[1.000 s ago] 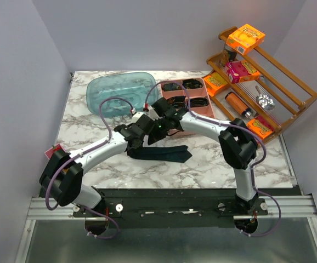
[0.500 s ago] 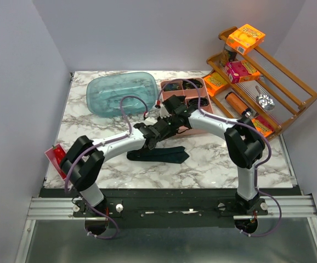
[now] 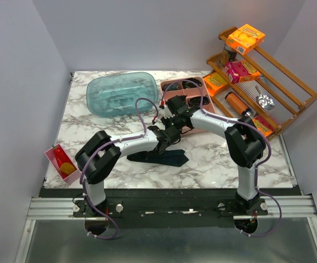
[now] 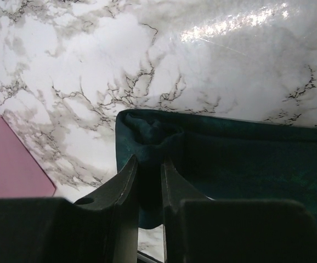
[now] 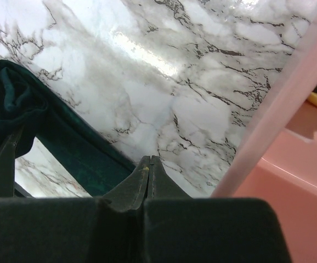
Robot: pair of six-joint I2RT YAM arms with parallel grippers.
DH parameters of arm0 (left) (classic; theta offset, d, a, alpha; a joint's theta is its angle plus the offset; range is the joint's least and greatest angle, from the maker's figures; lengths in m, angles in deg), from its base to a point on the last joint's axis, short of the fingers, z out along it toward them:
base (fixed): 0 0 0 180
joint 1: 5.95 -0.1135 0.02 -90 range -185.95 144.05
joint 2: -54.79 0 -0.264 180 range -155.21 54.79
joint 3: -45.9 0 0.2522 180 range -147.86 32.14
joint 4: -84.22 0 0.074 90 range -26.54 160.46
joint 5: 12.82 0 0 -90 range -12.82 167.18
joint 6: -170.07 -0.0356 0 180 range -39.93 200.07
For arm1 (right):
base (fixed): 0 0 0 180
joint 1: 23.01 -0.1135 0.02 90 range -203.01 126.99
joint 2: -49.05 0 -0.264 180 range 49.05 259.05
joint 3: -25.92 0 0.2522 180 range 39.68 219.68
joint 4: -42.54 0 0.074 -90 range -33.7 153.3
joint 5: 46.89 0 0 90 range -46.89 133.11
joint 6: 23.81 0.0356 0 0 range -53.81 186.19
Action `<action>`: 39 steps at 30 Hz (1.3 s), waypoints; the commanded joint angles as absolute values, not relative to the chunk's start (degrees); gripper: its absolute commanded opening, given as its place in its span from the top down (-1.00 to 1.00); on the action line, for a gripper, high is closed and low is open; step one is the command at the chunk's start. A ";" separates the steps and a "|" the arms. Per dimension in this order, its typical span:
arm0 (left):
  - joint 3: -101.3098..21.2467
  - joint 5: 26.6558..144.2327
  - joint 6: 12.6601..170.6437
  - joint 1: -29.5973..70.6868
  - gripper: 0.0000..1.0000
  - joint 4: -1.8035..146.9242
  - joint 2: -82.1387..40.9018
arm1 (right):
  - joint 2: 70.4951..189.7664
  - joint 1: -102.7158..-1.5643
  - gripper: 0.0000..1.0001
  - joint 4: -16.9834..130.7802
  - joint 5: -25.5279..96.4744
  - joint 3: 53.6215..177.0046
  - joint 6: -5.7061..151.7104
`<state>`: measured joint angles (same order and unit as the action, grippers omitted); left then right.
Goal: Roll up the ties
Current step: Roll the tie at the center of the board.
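A dark teal tie (image 3: 157,158) lies flat on the marble table, with one end bunched into a small roll (image 4: 150,137). My left gripper (image 4: 147,167) is shut on that rolled end, and teal fabric fills the gap between its fingers (image 4: 126,178). In the top view the left gripper (image 3: 167,141) sits just above the strip. My right gripper (image 5: 149,160) is shut and empty; it hovers over bare marble just beside the tie (image 5: 71,145). In the top view the right gripper (image 3: 175,124) is close behind the left one.
A pink compartment tray (image 3: 201,94) holding dark coils stands at the back, and its wall (image 5: 279,104) is close to my right gripper. A teal plastic tub (image 3: 120,93) stands back left. A small pink bin (image 3: 62,162) sits at the left edge. A wooden rack (image 3: 268,82) with boxes is on the right.
My left arm has swung rightward, keeping the gripped tie end nearly in place and uncovering the small pink bin. My right gripper has shifted slightly right and stayed shut.
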<state>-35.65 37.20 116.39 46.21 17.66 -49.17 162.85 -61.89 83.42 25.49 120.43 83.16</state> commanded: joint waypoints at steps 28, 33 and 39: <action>-20.16 54.22 117.60 37.65 -0.50 41.88 -21.16 | 156.72 -64.14 0.91 79.95 17.89 119.31 81.48; -14.63 61.62 116.55 32.20 -0.51 46.19 -16.41 | 156.72 -65.20 0.92 80.29 19.46 118.96 82.27; -13.65 63.12 115.06 29.91 -0.50 47.34 -15.17 | 151.29 -64.85 0.84 82.85 31.76 112.55 83.85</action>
<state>-13.64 59.51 116.87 30.58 44.15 -16.02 157.14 -64.92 81.10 23.32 117.46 82.72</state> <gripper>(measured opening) 0.753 0.055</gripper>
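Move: Between the left fingers is the tie's rolled end, right at the hand point, with the flat strip it goes onto running away to the right, its middle about 11 cm right, 1 cm back and 3 cm below. The pink organizer lies some 18 cm ahead and 19 cm right, the teal tray about 24 cm ahead and 7 cm left. From the right hand, the rolled end lies roughly 6 cm back, 9 cm left and slightly lower. Easing the rolled end down about 1 cm and slightly right and back, the left fingers spread wide and let go of the tie, then lift some 7 cm off, veering forward and back left. Meanwhile the wrist rolls about 40 degrees, bringing the gripper's body over to the left. The right hand, fingers still shut, rises and draws slightly back and left. ##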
